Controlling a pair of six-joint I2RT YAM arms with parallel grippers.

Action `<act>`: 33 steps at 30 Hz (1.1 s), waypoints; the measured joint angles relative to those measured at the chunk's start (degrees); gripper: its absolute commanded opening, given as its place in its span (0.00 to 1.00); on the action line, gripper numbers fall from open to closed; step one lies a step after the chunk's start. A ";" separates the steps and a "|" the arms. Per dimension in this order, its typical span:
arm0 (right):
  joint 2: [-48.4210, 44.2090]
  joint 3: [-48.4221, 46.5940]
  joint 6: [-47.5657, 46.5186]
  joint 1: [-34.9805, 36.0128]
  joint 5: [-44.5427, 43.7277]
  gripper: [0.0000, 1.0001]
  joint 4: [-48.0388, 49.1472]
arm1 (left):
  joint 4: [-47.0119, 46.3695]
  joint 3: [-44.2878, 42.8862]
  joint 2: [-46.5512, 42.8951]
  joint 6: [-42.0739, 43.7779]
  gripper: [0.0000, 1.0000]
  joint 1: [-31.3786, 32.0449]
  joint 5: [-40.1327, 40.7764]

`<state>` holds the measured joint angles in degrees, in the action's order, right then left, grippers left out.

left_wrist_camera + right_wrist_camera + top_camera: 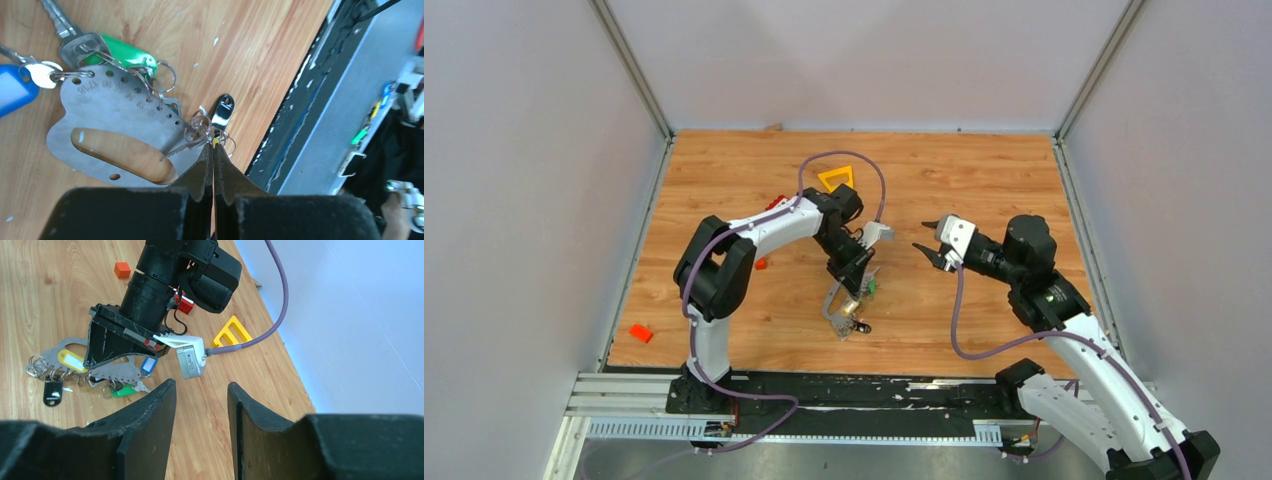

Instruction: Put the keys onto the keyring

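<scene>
The keyring [115, 110] is a flat grey metal loop lying on the wood, also seen in the top view [837, 308]. Keys hang from small rings along its edge: a green tag [125, 52], a blue tag [12, 87] and a black tag [222, 110]. My left gripper [213, 146] is shut at the keyring's near corner, with a sliver of yellow tag pinched between its tips. The right wrist view shows that yellow tag [70, 361] lying against the keyring [120, 371]. My right gripper [200, 386] hovers open and empty to the right of the cluster [932, 242].
A yellow triangular frame [836, 178] lies behind the left arm. A small orange block [761, 264] and a red brick [640, 332] sit to the left. Another red brick [185, 305] lies under the left wrist. The table's black front rail [320, 100] runs close to the keyring.
</scene>
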<state>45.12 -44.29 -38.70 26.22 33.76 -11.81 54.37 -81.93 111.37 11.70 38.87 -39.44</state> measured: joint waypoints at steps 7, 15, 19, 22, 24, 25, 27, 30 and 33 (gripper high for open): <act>0.26 0.00 0.00 -1.81 -0.02 0.43 0.02 | -6.60 2.38 2.78 -10.10 0.03 0.00 -5.70; 1.77 0.02 0.02 -3.78 0.09 0.43 0.02 | -17.05 7.21 6.86 -25.27 0.15 0.00 -9.57; 1.84 0.02 0.02 -4.61 0.24 0.43 0.02 | -22.56 9.09 6.99 -32.59 0.22 0.00 -10.25; 1.86 0.02 0.02 -5.09 0.26 0.43 0.02 | -25.77 9.64 6.99 -36.50 0.27 0.00 -10.01; 1.88 0.02 0.02 -5.38 0.28 0.43 0.02 | -27.21 9.66 6.99 -38.21 0.33 0.04 -9.92; 1.95 0.02 0.02 -5.42 0.28 0.43 0.02 | -27.76 9.66 6.99 -38.88 0.34 0.09 -9.92; 2.12 0.02 0.02 -5.53 0.28 0.43 0.02 | -28.50 9.66 6.99 -40.04 0.38 0.28 -9.97; 2.36 0.13 0.00 -5.53 0.28 0.43 0.04 | -29.14 9.66 6.99 -41.03 0.44 0.79 -10.03; 2.47 0.22 0.00 -5.53 0.31 0.43 0.07 | -29.49 9.62 6.99 -41.24 0.49 1.68 -10.19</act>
<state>47.59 -44.07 -38.70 20.69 34.06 -11.75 24.88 -72.31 118.37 -29.54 40.56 -49.63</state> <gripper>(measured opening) 0.431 0.446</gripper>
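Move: The left hand still holds the yellow tag over the bunch; bare table beside the plate lies about 7 cm to its right, 3 cm back and 6 cm below. Some 5 cm below the hand are the metal plate, 3 cm left and 2 back; the green tag, 3 cm right and 1 ahead; the black fob, 1 cm right and 7 back. From the right hand that bare spot is roughly 9 cm back, 9 left, 23 below. Left hand carries the yellow tag some 6 cm right and 4 cm down, turning counter-clockwise, fingers opening off it. ##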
